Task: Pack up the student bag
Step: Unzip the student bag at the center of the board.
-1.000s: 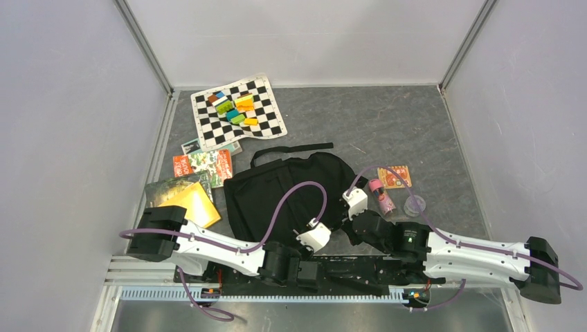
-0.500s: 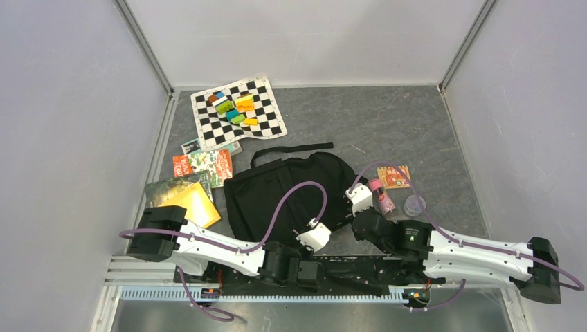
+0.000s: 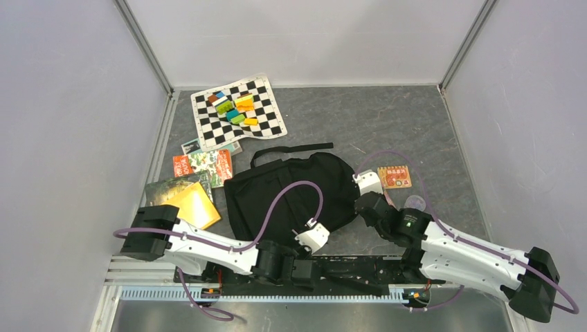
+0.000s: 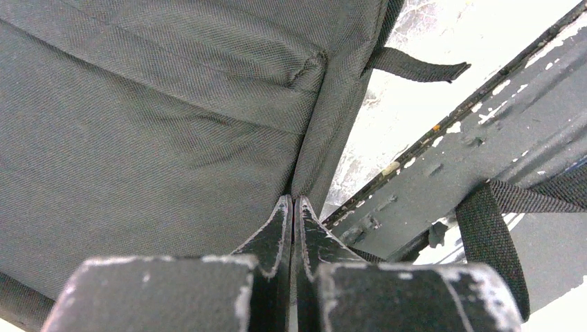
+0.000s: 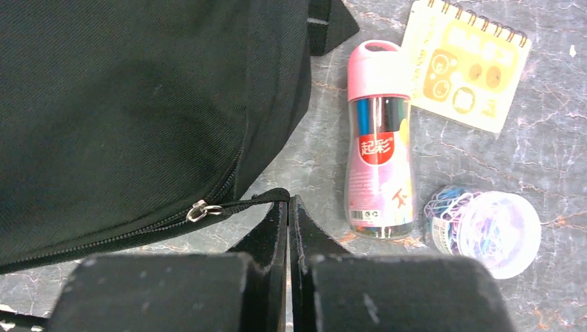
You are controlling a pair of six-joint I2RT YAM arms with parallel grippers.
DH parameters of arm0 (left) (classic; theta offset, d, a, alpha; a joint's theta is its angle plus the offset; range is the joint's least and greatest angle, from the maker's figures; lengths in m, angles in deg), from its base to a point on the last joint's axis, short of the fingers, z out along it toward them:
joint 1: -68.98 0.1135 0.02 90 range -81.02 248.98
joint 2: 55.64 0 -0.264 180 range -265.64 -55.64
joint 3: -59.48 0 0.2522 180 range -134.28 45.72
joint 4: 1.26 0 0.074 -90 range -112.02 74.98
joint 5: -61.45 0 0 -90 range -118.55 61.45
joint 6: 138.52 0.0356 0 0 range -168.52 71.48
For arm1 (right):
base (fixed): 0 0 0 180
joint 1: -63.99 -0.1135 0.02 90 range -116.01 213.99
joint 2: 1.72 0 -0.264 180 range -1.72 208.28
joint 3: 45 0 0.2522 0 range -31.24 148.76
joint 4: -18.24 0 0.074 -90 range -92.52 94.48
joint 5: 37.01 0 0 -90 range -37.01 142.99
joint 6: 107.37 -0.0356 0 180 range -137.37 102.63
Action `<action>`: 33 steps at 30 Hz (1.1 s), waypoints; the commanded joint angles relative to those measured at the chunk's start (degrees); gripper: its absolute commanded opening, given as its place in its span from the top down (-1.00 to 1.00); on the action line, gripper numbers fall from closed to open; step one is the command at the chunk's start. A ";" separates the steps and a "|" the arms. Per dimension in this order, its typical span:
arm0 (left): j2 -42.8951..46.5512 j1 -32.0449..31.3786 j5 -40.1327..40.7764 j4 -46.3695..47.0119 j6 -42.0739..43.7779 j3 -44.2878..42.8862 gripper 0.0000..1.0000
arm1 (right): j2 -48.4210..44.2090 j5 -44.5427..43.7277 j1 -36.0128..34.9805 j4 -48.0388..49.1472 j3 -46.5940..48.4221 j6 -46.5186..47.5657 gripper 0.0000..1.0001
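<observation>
The student bag (image 3: 291,192) lies flat in the middle of the table, a big black backpack with its straps toward the far side. My left gripper (image 4: 293,202) is at the bag's near edge, its jaws pressed together on a raised fold of the fabric (image 4: 315,138). At the bag's right side, my right gripper (image 5: 289,200) is shut on the black cord of the zipper pull (image 5: 197,210). The cord runs taut from the metal slider to the fingertips. The zipper (image 5: 124,238) behind the slider looks open.
A pink marker tube (image 5: 377,138), a small spiral notepad (image 5: 465,66) and a clear tub of coloured clips (image 5: 484,232) lie right of the bag. Books (image 3: 203,166) and a yellow booklet (image 3: 187,200) are on the left. A chequered mat (image 3: 237,112) with blocks lies at the back.
My right gripper has moved away from me and to the right along the bag's right edge, drawing the zipper cord with it. The left arm has shifted only slightly.
</observation>
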 commanded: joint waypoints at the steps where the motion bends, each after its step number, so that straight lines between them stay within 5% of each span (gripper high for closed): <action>1: 3.14 -0.38 -2.03 2.07 2.38 1.66 0.96 | 0.43 -2.44 1.90 0.83 3.68 2.60 1.00; 6: 4.84 -0.32 -5.02 4.98 6.53 0.76 0.94 | 1.30 -0.06 2.28 3.72 4.51 3.92 1.00; 9: 4.63 -0.16 -4.43 5.76 9.61 -3.89 0.21 | 0.47 1.77 2.29 4.72 4.56 4.14 1.00; 12: 3.65 1.14 -6.33 8.39 12.99 -8.70 -0.24 | -0.43 3.08 2.29 4.79 4.77 3.78 1.00; 15: 2.45 4.43 -10.93 12.90 15.25 -11.25 -0.48 | -1.34 4.21 2.28 4.80 4.52 3.24 1.00; 23: -2.34 14.72 -21.64 26.53 15.00 -11.11 -0.81 | -2.26 5.30 2.29 4.99 3.55 1.52 1.00; 33: -7.99 20.16 -20.69 32.51 12.46 -9.64 -0.96 | -2.98 4.84 2.29 6.38 2.73 -0.35 1.00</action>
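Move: The zip pull lies roughly 13 cm ahead of the left hand and 10 cm to its right, at about its height; the left fingers still pinch the bag's near edge. The right hand already grips the pull's tab, the slider some 3 cm to its left, level fore and aft. From the right hand, the pen bottle is about 6 cm right and 3 cm ahead, the clear jar 13 cm right and 2 cm ahead, the notebook 11 cm right and 10 cm ahead, all about 5 cm lower. The left fingers open off the bag, arcing about 12 cm right, then forward, towards the pull the right keeps pinched. ##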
